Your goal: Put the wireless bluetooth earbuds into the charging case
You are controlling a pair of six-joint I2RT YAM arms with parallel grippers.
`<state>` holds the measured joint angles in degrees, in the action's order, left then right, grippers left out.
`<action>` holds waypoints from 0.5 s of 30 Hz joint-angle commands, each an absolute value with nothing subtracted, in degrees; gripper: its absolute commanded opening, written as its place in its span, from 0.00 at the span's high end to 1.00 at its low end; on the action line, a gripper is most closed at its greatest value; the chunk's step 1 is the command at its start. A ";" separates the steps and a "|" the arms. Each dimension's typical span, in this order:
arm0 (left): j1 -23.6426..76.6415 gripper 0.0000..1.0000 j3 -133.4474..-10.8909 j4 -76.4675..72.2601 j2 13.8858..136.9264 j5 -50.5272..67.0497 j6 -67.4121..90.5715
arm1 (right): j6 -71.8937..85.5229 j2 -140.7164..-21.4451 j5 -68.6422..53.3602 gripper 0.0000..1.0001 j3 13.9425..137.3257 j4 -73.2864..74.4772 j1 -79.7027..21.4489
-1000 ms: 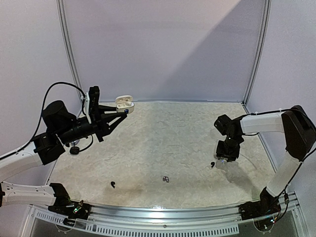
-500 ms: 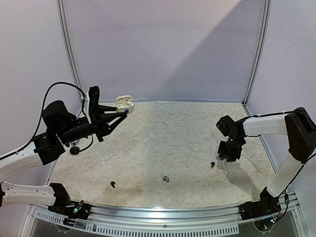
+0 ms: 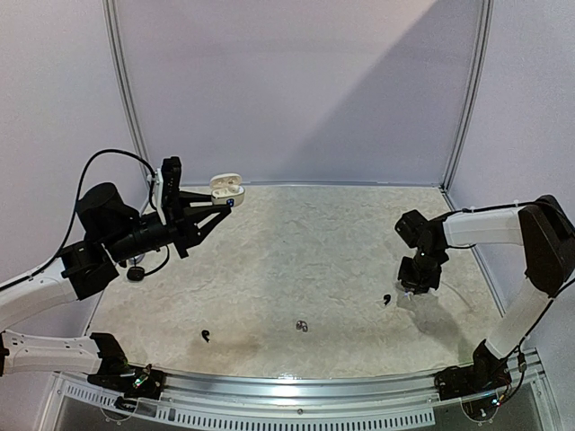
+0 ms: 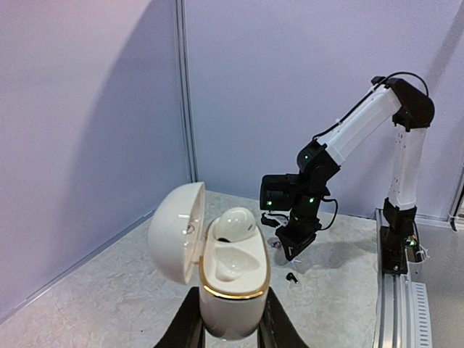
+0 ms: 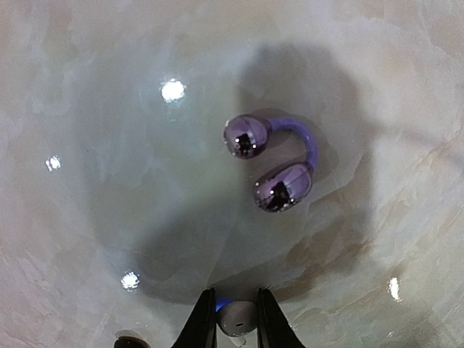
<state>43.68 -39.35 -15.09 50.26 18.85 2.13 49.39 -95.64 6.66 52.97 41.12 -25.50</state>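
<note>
My left gripper (image 3: 219, 206) is shut on the base of the white charging case (image 3: 226, 186) and holds it high at the back left. In the left wrist view the case (image 4: 232, 290) is open with its lid to the left. One white earbud (image 4: 235, 223) sits in the far slot and the near slot is empty. My right gripper (image 3: 414, 288) is low over the table at the right. Its fingertips (image 5: 205, 319) are shut on a white earbud (image 5: 238, 319). A silvery-purple earbud (image 5: 272, 163) lies on the table just ahead of it.
A black earbud (image 3: 387, 299) lies just left of the right gripper and also shows in the left wrist view (image 4: 292, 278). Another black earbud (image 3: 206, 337) and a silvery one (image 3: 303, 326) lie near the front edge. A dark round object (image 3: 135, 273) sits under the left arm.
My right gripper has shifted slightly to the right, close to the table. The left arm and the case have not moved.
</note>
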 commanded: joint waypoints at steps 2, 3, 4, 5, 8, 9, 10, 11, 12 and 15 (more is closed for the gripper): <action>43.33 1.00 -38.58 -14.79 50.01 18.75 1.71 | 45.68 -95.70 6.11 0.89 55.85 43.44 -24.99; 43.33 1.00 -38.54 -14.97 50.05 18.68 1.69 | 45.17 -95.18 6.21 0.89 56.96 43.80 -24.98; 43.33 1.00 -38.50 -15.15 50.04 18.55 1.75 | 44.47 -94.48 6.18 0.90 58.13 44.24 -25.03; 43.33 1.00 -38.50 -15.27 50.01 18.48 1.71 | 44.01 -93.89 6.08 0.91 59.47 44.41 -24.98; 43.33 1.00 -38.50 -15.53 50.01 17.52 1.72 | 42.39 -90.88 6.17 0.93 64.61 45.11 -25.77; 43.33 1.00 -38.57 -15.65 50.05 17.19 1.69 | 41.73 -89.32 6.67 0.94 66.75 45.21 -26.41; 43.33 1.00 -38.65 -15.87 50.11 16.74 1.55 | 41.37 -88.45 7.45 0.95 69.35 45.21 -27.31; 43.33 1.00 -38.73 -16.02 50.23 16.37 1.43 | 40.77 -87.23 8.27 0.95 71.96 45.02 -28.53; 43.33 1.00 -38.88 -16.35 50.40 16.03 1.15 | 40.32 -86.12 9.10 0.95 74.87 44.30 -29.92; 43.33 1.00 -39.53 -17.40 51.26 14.63 0.51 | 37.29 -84.72 12.50 0.96 83.61 40.34 -35.58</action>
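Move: The charging case, lid open and its nearer slot empty, is some 34 cm to the left of my right hand, about 35 cm higher and roughly 5 cm nearer the base; my left hand holds it, its middle about 2 cm above and 2 cm to the right of that hand's pads, 1 cm ahead. On the table, the purple ear clip lies about 6 cm ahead of my right hand and 2 cm right, and the black earbud 4 cm left and 2 cm back. With the white earbud already pinched, I raise my right hand from the table slowly at first and then fast, about 15 cm up, with some 8 cm forward and 6 cm left mixed in, over towards the case. My fingers keep their grip while the wrist swings them forward out of straight down by roughly 20 degrees and turns a little counter-clockwise. ##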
